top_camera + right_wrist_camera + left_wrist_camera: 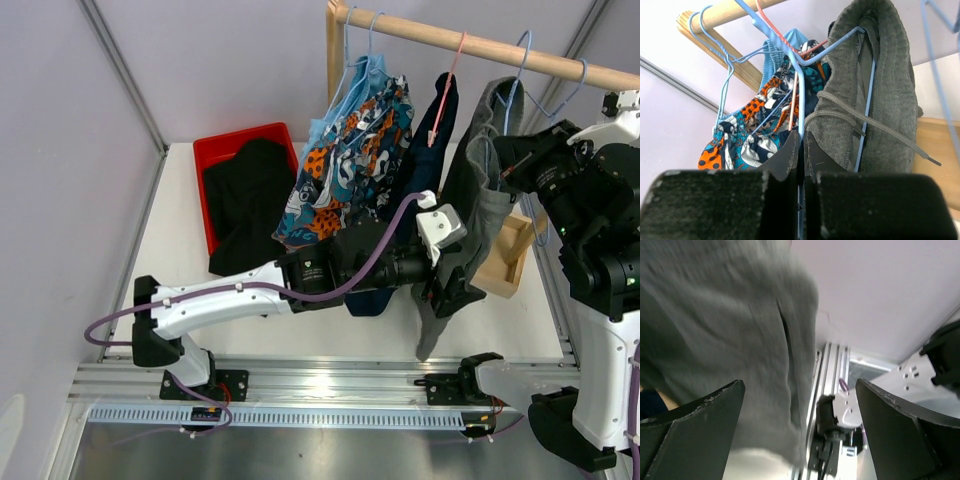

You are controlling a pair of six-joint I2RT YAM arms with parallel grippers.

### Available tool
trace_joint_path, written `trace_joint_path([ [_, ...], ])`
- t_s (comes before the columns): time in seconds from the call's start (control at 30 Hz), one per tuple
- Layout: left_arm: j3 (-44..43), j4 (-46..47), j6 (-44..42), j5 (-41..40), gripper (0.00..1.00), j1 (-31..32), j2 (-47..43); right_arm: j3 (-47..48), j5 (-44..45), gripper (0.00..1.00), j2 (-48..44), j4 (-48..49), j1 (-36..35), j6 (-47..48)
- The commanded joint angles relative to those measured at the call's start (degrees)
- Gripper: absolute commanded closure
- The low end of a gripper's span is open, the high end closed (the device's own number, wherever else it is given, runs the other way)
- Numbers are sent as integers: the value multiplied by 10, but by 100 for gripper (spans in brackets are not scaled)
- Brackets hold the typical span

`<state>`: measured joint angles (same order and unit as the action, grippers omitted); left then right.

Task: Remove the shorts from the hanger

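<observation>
Grey shorts (478, 185) hang on a blue wire hanger (801, 105) from the wooden rod (470, 42). My right gripper (801, 134) is shut on that hanger's wire just below its neck, beside the grey waistband (890, 90). In the top view it sits at the hanger's shoulder (508, 155). My left gripper (455, 290) reaches across to the lower part of the grey shorts and stands open. In its wrist view the grey fabric (725, 315) hangs between the spread fingers (799, 385), untouched. Patterned shorts (350, 160) and navy shorts (430, 150) hang further left.
A red bin (215, 150) at the back left holds black shorts (250, 200). A wooden box (505, 255) stands behind the grey shorts. The navy pair hangs on a pink hanger (445, 90). An aluminium rail (330, 385) runs along the near edge.
</observation>
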<state>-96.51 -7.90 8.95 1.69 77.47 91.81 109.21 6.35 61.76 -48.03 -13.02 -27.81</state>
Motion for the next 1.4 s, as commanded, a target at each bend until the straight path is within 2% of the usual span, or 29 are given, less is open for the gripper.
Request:
trace_joint_path([
  [0.0,-32,48,-5,-13,1,1,15,0,-15,100,-21,80,-3,-21],
  [0.1,-35,61,-8,-32,1,0,26,0,-22,100,-25,81,-3,-29],
  [0.17,-42,65,-8,-33,11,0,39,2,-29,100,-26,82,-3,-34],
  [0.2,-43,68,-9,-34,22,0,44,4,-31,100,-26,82,-3,-36],
  [0.23,-50,67,-9,-36,47,0,54,5,-34,100,-26,82,-3,-38],
  [0.3,-52,67,-6,-48,77,0,61,13,-36,100,-23,80,-3,-39],
  [0.33,-45,69,-3,-50,96,0,61,16,-35,100,-23,78,-3,-37],
  [0.37,-40,71,-2,-57,100,0,58,19,-32,100,-22,73,-3,-38],
  [0.57,44,90,8,-85,100,11,8,26,-17,100,-22,72,-3,-33],
  [0.8,156,83,-6,-161,100,126,-64,34,21,100,-20,73,-4,-15],
  [0.97,221,83,24,-210,100,216,-85,48,36,100,-17,59,-3,0],
  [1.07,249,83,46,-228,100,245,-88,43,42,100,-25,56,-3,0],
  [1.23,231,54,56,-268,100,244,-67,44,41,100,-37,37,-3,-12],
  [1.37,182,20,52,-282,100,177,-27,53,27,100,-56,0,-3,-33],
])
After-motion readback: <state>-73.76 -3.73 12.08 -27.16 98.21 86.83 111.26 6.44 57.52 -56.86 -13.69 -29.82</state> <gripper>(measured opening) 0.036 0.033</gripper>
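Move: The grey shorts hang on a hanger already gripped by the right hand; their middle is about 9 cm ahead of the open left hand, some 3 cm to its right and 5 cm above. The navy shorts are roughly 13 cm ahead of the left hand, 8 cm left and 5 cm up. From the right hand, the grey shorts' middle lies level fore-and-aft, about 4 cm left and 12 cm below; an empty hanger is some 7 cm ahead and 7 cm right, at its height. The grey shorts' lower part is pinched between the left fingers, which ease about 3 cm right and a little forward as they shut, then drag the cloth back towards the base and down, roughly 12 cm each way, before creeping forward a touch. The right hand keeps its grip on the hanger, almost still at first, then draws back about 4 cm. ##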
